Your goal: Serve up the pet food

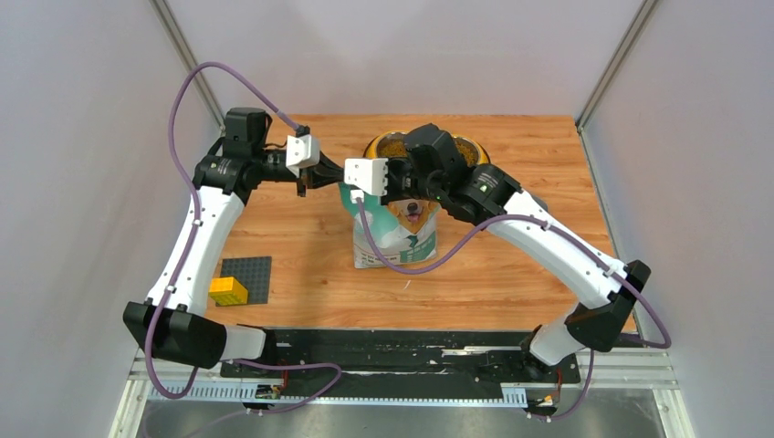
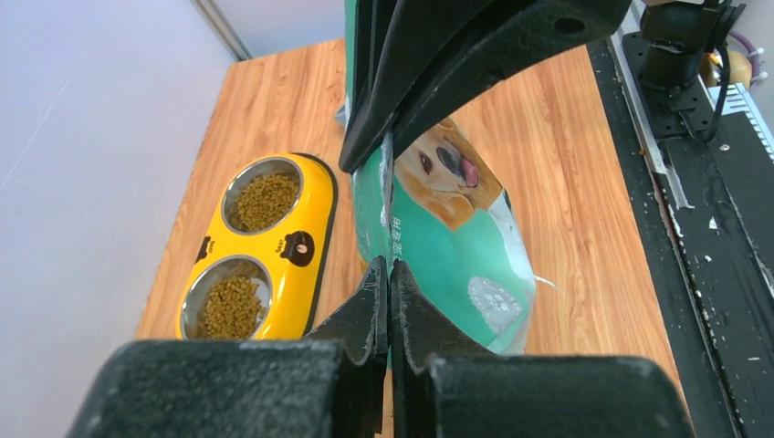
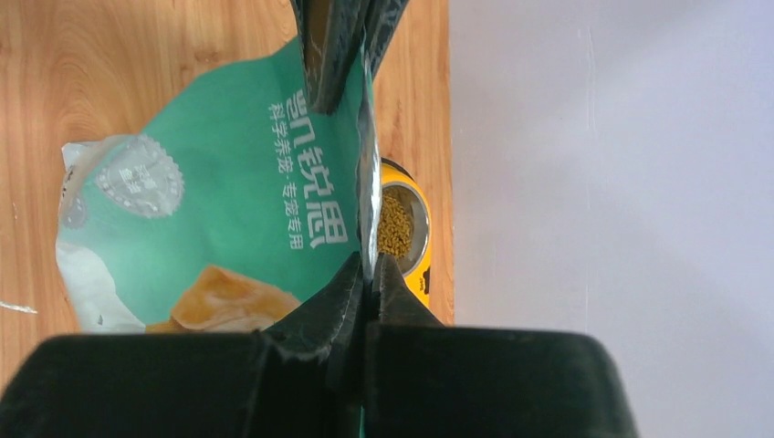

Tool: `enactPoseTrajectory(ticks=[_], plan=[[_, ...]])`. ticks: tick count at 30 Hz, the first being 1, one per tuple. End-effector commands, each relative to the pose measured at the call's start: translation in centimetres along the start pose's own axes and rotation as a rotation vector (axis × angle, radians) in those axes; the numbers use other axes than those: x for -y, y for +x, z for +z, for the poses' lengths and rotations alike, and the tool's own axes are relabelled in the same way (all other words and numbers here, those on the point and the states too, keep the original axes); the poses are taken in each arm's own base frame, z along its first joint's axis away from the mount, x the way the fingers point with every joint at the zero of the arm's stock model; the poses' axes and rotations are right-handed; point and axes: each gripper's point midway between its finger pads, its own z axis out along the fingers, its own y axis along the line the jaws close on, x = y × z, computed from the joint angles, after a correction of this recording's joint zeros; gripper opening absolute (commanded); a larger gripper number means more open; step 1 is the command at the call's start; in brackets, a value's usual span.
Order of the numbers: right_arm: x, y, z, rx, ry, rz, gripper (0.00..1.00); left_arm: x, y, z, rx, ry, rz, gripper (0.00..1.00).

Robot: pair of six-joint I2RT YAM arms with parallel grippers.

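Observation:
The teal-green pouch [image 1: 402, 239] with the golden retriever print stands upright in the middle of the table. My left gripper [image 2: 390, 270] is shut on one end of its top edge. My right gripper [image 3: 370, 265] is shut near the middle of that edge and shows in the left wrist view as dark fingers [image 2: 429, 82] over the pouch [image 2: 456, 255]. Seen from above, the left gripper [image 1: 327, 178] and the right gripper [image 1: 372, 190] face each other over the pouch top. Pet food [image 2: 263, 201] lies in both steel bowls of the yellow feeder [image 2: 306, 246] behind the pouch.
The feeder [image 1: 374, 146] sits at the table's far edge, partly hidden by the right arm. A yellow brick [image 1: 228, 290] rests on a dark baseplate [image 1: 256, 272] at the front left. Grey walls close in on both sides, and a black rail [image 1: 411, 351] runs along the front.

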Motion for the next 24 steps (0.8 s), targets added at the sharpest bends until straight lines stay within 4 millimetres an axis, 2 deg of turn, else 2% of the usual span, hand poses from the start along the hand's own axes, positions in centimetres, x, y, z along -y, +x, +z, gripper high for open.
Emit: enactPoseTrajectory(ticks=[1,5,10,15,20,24], plan=[[5.8,6.2,-8.9,-0.281,0.316,0.024,0.00,0.7,1.2,-1.6,-0.087,-0.050,-0.088,0.00],[5.6,7.1,-10.0,-0.289,0.358,0.022,0.00,0.8,1.2,-1.6,-0.085,-0.046,-0.085,0.00],[6.6,7.7,-11.7,-0.275,0.489,-0.002,0.00,1.3,1.5,-1.5,-0.084,-0.040,-0.088,0.00],[8.0,7.0,-13.7,-0.215,0.616,-0.033,0.00,1.5,1.4,-1.6,-0.076,-0.052,-0.060,0.00],[7.6,7.0,-14.7,-0.182,0.650,0.005,0.00,1.6,0.9,-1.5,-0.050,-0.058,-0.053,0.00],[6.4,5.8,-15.0,-0.059,0.642,0.021,0.00,1.3,0.2,-1.2,0.001,-0.059,-0.038,0.00]])
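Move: The seam's far right corner, on top of the pet food bag, lies about 10 cm right of the right gripper, nearly level fore-and-aft and perhaps 2 cm higher. The left gripper pinches the same seam some 6 cm to the right gripper's left; the double bowl sits about 12 cm ahead, 9 cm right and 23 cm below the right gripper. From the left gripper that corner is roughly 16 cm right, level ahead, 2 cm up. Keep both grippers shut on the bag's top seam. Run the right fingers along the seam about 10 cm to the right, away from the left gripper, rising some 2 cm late on, and tip the fingers upward with a clockwise turn, about 20 degrees in all. Let the left gripper hold its end, easing back about 1 cm. ##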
